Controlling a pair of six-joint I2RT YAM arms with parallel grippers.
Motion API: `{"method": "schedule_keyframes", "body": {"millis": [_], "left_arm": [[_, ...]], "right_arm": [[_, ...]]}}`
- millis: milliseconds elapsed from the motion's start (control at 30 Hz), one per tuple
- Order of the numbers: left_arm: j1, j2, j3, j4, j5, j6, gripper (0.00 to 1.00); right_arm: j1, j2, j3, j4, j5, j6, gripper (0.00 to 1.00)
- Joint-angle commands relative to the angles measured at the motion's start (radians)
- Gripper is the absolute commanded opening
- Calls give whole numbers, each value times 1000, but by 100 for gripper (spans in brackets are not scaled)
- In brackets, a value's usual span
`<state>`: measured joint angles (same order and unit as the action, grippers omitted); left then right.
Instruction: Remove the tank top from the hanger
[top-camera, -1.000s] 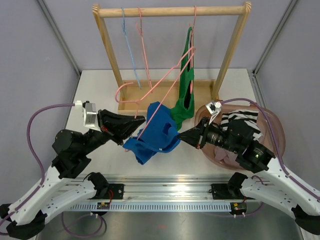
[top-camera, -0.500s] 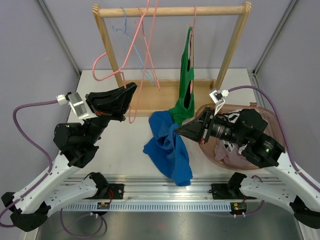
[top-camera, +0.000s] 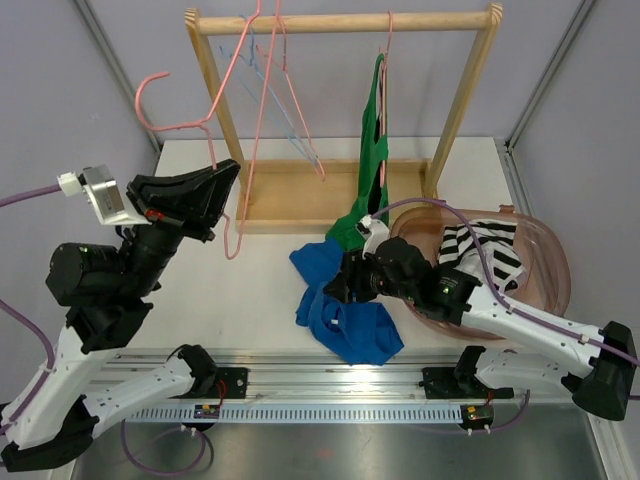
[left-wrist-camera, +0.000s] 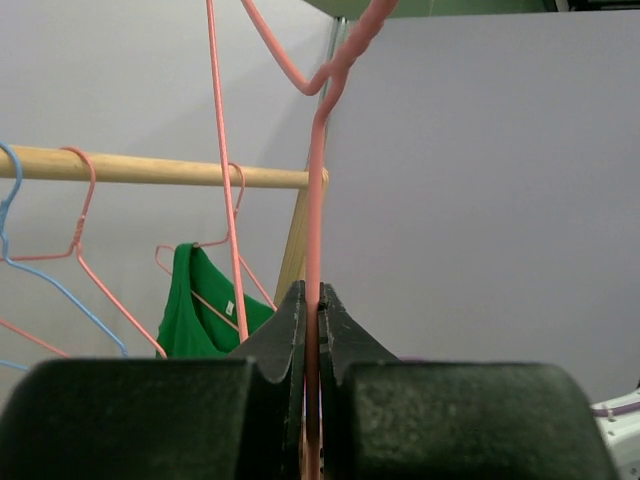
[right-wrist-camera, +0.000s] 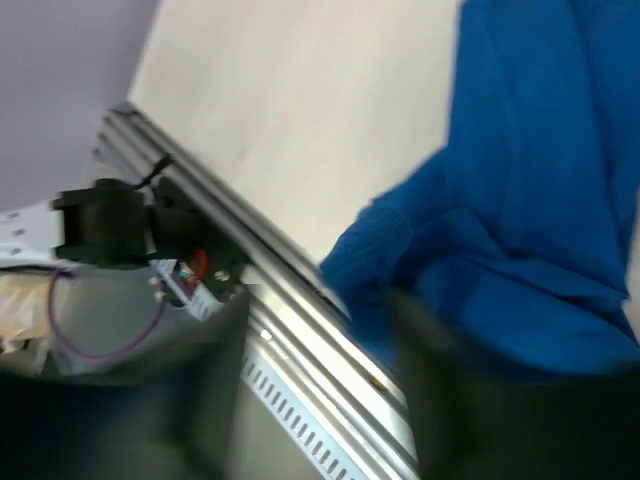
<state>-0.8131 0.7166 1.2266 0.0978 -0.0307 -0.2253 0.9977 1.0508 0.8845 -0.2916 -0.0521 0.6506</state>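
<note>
The blue tank top (top-camera: 345, 315) lies crumpled on the white table near the front edge, off any hanger. In the right wrist view, blue tank top (right-wrist-camera: 540, 180) fills the upper right. My right gripper (top-camera: 335, 285) hovers low over the top's left edge; its blurred jaws (right-wrist-camera: 318, 310) stand apart with table rail and part of the blue top between them. Raised at the far left, my left gripper (top-camera: 232, 172) is shut on the neck of a bare pink hanger (top-camera: 262, 100). That wire runs straight up between the closed jaws (left-wrist-camera: 311, 290) as the pink hanger (left-wrist-camera: 316, 200).
A wooden rack (top-camera: 340, 22) at the back carries a green tank top (top-camera: 372, 170) on a pink hanger, plus bare blue and pink hangers (top-camera: 285, 90). A brown basket (top-camera: 555, 262) with striped cloth (top-camera: 480, 250) sits right. A metal rail (top-camera: 340, 375) edges the table front.
My left gripper lifted the pink hanger up and to the left, clear of the blue top. The right gripper came down and left with the top, laid it on the table, and parted its jaws.
</note>
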Motion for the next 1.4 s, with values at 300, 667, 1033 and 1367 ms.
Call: {"method": "schedule_keyframes", "body": {"millis": [300,667,1033,1367], "left_arm": [[-4,129,163,-320,-80,-186,0],[-4,416,470,-688,-247,-356,0],[-4,759,910,-975,-543,-336,0],[-3,866,1062,-905,-545,-201,0]], "right_arm": [[10,-192,4,-84,305,-5,99],[10,-261,-12,-144,322,34,100],[10,-268,-18,-162,321,44,99],[10,-314,-22,-205,345,34,100]]}}
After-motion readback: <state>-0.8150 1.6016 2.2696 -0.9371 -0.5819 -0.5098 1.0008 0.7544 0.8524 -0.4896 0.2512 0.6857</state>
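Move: The left hand holds the emptied pink hanger; the free stretch of rack bar it is bound for lies about 20 cm ahead, 6 cm right and level. Another pink hanger's hook sits on the bar 20 cm ahead and 4 cm right, a blue one straight ahead; the green top hangs 19 cm ahead, 19 cm right, 20 cm lower. For the right hand the blue tank top lies some 17 cm below, 4 cm ahead, 2 cm right; the bin's middle is 8 cm ahead, 28 cm right. Dipping some 8 cm and drifting right first, then driving forward about 17 cm in all, the left hand carries the pink hanger to the bar beside the other pink one, turning its upturned, right-pointing fingers round to point forward and keeping its pinch. The right hand opens wide over the blue top, dips briefly, then lifts and draws off about 8 cm right towards the bin. ##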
